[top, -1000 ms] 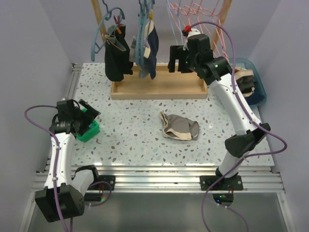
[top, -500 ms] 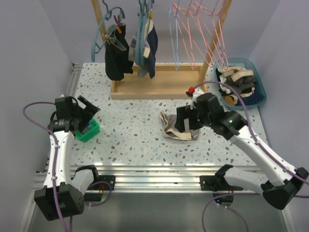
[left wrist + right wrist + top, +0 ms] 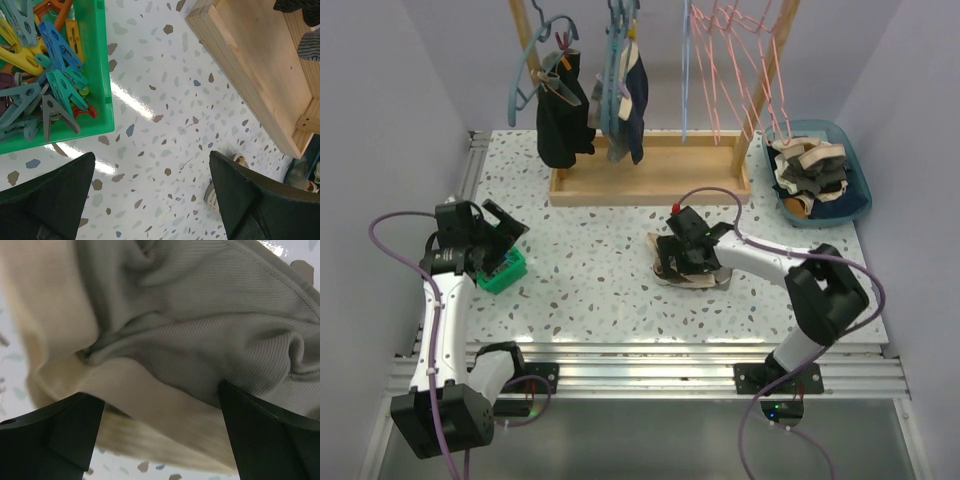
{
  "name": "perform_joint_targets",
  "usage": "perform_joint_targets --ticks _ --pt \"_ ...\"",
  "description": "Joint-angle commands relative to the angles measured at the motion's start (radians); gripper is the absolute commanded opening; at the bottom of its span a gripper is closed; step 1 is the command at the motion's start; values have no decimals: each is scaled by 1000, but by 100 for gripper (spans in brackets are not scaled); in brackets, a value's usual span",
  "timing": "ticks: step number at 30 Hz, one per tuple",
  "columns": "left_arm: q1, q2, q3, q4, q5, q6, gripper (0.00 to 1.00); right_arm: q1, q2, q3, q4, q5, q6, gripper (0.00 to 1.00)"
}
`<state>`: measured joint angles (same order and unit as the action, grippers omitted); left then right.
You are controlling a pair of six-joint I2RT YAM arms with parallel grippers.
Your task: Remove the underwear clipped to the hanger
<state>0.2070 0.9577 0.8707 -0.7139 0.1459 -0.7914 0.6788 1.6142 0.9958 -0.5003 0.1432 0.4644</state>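
Observation:
A grey and beige underwear (image 3: 705, 270) lies crumpled on the table's middle. My right gripper (image 3: 680, 250) is down on its left part, open. In the right wrist view the ribbed fabric (image 3: 200, 335) fills the frame, and the right gripper (image 3: 162, 440) has a finger on either side of it. Dark underwear (image 3: 560, 125) hangs clipped to a blue hanger (image 3: 525, 75) on the rack, with another dark piece (image 3: 630, 100) beside it. My left gripper (image 3: 505, 235) stands open above the table at the left, nothing between its fingers (image 3: 45, 200).
A green bin (image 3: 510, 272) of coloured clothespins (image 3: 45, 75) sits by the left gripper. The rack's wooden base (image 3: 650, 180) lies at the back, with bare pink hangers (image 3: 735, 50) above. A blue tub (image 3: 860, 205) of underwear stands at the back right.
The right arm swung down from the pink hangers on the rack to the underwear on the table, and its jaws widened. The left arm barely moved.

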Motion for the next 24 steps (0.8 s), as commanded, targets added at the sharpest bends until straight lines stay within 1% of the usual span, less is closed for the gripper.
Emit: perform_joint_targets --ticks 1,5,8,9,11,12,13,14,16,17,19,20,22,23,24 --pt "-3 -27 -2 -5 0 26 100 -1 111 53 60 97 109 98" --pt "-3 -36 -7 -25 -11 34 100 -2 206 73 54 127 167 98" --pt "-3 -40 -15 -30 -16 40 100 -4 225 49 71 118 189 84" --pt "-4 -43 -16 -32 -17 43 100 -7 220 17 80 114 195 71" --pt "-3 -45 -25 -32 -17 41 100 -24 178 -19 100 111 201 51" --pt "-3 -45 -29 -30 -16 41 100 -34 153 -51 100 124 209 36" --pt "-3 -43 -30 -29 -11 40 100 -48 127 -63 85 137 215 0" --pt "-3 -45 -33 -29 -11 40 100 -80 71 -69 69 150 221 0" --pt "-4 -42 -35 -24 -6 40 100 -135 11 -82 34 145 214 0" --pt "-4 -42 -35 -22 -5 40 100 -215 -25 -85 23 136 209 0" --pt "-6 -39 -32 -19 3 37 100 -303 -118 -69 -13 115 189 0" --pt "-8 -37 -30 -16 6 37 100 -397 -141 -57 -24 105 165 0" --pt "-8 -33 -26 -15 11 35 100 -488 -181 15 -65 102 142 0" --pt "-9 -31 -24 -16 11 35 100 -575 -186 45 -79 96 131 0" --pt "-9 -27 -24 -16 12 35 100 -619 -180 111 -84 85 120 0"
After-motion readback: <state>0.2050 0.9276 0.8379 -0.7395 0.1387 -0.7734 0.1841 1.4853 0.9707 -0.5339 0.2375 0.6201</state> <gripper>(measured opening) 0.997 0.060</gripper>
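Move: The grey-and-cream underwear lies spread on the table just under the right hand's open fingers, its middle about 3 cm ahead, 3 cm to the right and 4 cm below. The blue basket stands some 20 cm ahead and 27 cm to the right, at about hand height; the rack's wooden base is about 20 cm ahead and 4 cm left, slightly below. From the left hand the underwear is roughly 33 cm right, 3 cm ahead and 17 cm down. Forward and down first, about 3 cm each, the right hand settles its open fingers onto the underwear near its cream-edged near side and shuts them, pinching a fold. It then sweeps fast to the right towards the blue basket, some 16 cm, rising about 5 cm and easing a little farther forward, the wrist turning clockwise by roughly 40 degrees. ##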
